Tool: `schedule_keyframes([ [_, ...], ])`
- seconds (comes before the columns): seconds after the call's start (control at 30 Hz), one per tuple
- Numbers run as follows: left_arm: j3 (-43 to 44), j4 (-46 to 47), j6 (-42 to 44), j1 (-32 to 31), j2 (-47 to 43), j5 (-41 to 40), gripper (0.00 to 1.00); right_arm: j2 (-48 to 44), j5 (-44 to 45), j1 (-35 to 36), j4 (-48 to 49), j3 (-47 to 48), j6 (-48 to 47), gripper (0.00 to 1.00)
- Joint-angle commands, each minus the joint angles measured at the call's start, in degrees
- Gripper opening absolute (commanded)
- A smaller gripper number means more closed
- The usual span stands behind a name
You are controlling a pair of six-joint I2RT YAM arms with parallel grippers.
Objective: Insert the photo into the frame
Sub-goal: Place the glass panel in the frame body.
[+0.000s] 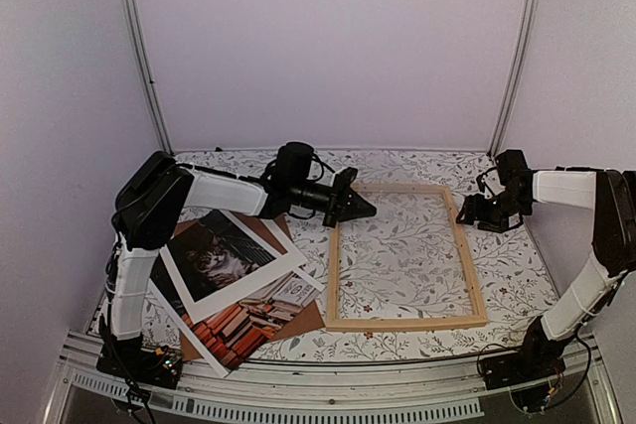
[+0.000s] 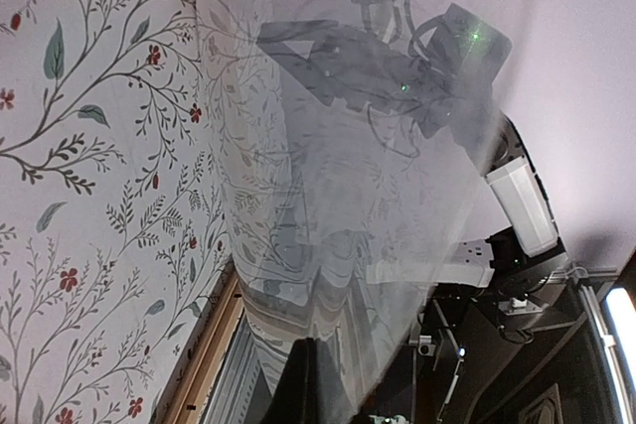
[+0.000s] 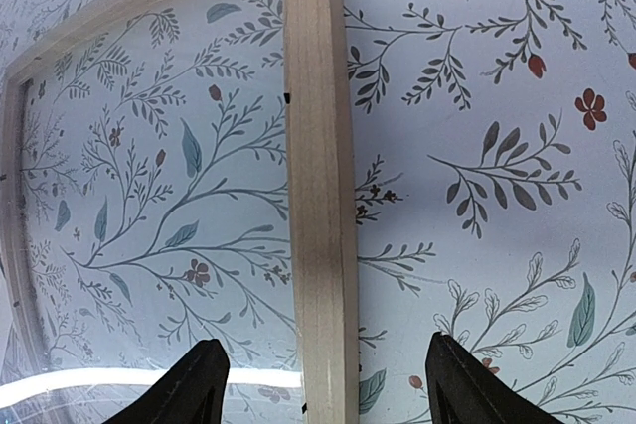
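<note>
The photo (image 1: pixel 232 328), a cat among stacked books, lies at the near left with a white mat (image 1: pixel 260 275) partly on top of it. The light wooden frame (image 1: pixel 407 323) lies flat to their right. My left gripper (image 1: pixel 366 210) is at the frame's far left corner, shut on the edge of a thin clear sheet (image 2: pixel 338 196) that slants up from the shut fingers (image 2: pixel 308 384) beside the frame bar (image 2: pixel 204 359). My right gripper (image 1: pixel 469 213) hovers open at the far right corner, its jaws (image 3: pixel 326 343) astride the right bar (image 3: pixel 318 146) without touching it.
A brown backing board (image 1: pixel 303 319) lies under the photo and mat, close to the frame's left bar. The floral cloth (image 1: pixel 517 275) covers the table. White walls with metal posts (image 1: pixel 139 47) close in the back and sides.
</note>
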Motion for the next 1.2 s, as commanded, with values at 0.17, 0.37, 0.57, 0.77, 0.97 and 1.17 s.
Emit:
schedule_keyframes([
  [0.17,-0.6,2.3,-0.5,-0.4,-1.0,1.9,0.0,-0.3,0.4,0.4,0.2,0.3,-0.5,0.72],
  [0.37,-1.0,0.7,1.0,-0.4,-0.3,1.3,0.0,-0.7,0.2,0.3,0.3,0.2,-0.4,0.72],
  [0.57,-0.9,-1.1,2.8,-0.5,0.1,0.7,0.03,-0.9,0.2,0.4,0.3,0.0,-0.5,0.72],
  [0.77,-0.9,-3.0,4.4,-0.6,0.3,0.2,0.11,-0.9,-0.3,0.4,0.4,0.0,-0.4,0.72],
  [0.97,-0.6,-5.2,6.2,-0.6,0.9,-0.6,0.23,-1.7,-2.1,0.3,0.5,0.0,-0.3,0.72],
  [1.17,-0.3,-7.4,8.1,-0.6,1.2,-1.3,0.32,-3.3,-4.3,0.5,1.2,-0.2,0.4,0.72],
])
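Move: The left hand still pinches the glass panel by its left edge. The frame body it is to lie in has its middle about 8 cm to this hand's right, level with it fore and aft, and some 14 cm below. The frame's left bar runs about 9 cm to the hand's left at that depth; the cat photo lies some 38 cm left and 5 cm back. From the idle right hand, the frame body's middle is roughly 18 cm left, 5 cm back and 6 cm below. The left fingers give up their pinch on the glass panel, parting from shut to nearly a third open, with the panel still standing between them. The left hand first holds almost still over the left part of the frame body, then sinks about 2 cm towards it as the fingers open, still pointing to the right with hardly any turn. ##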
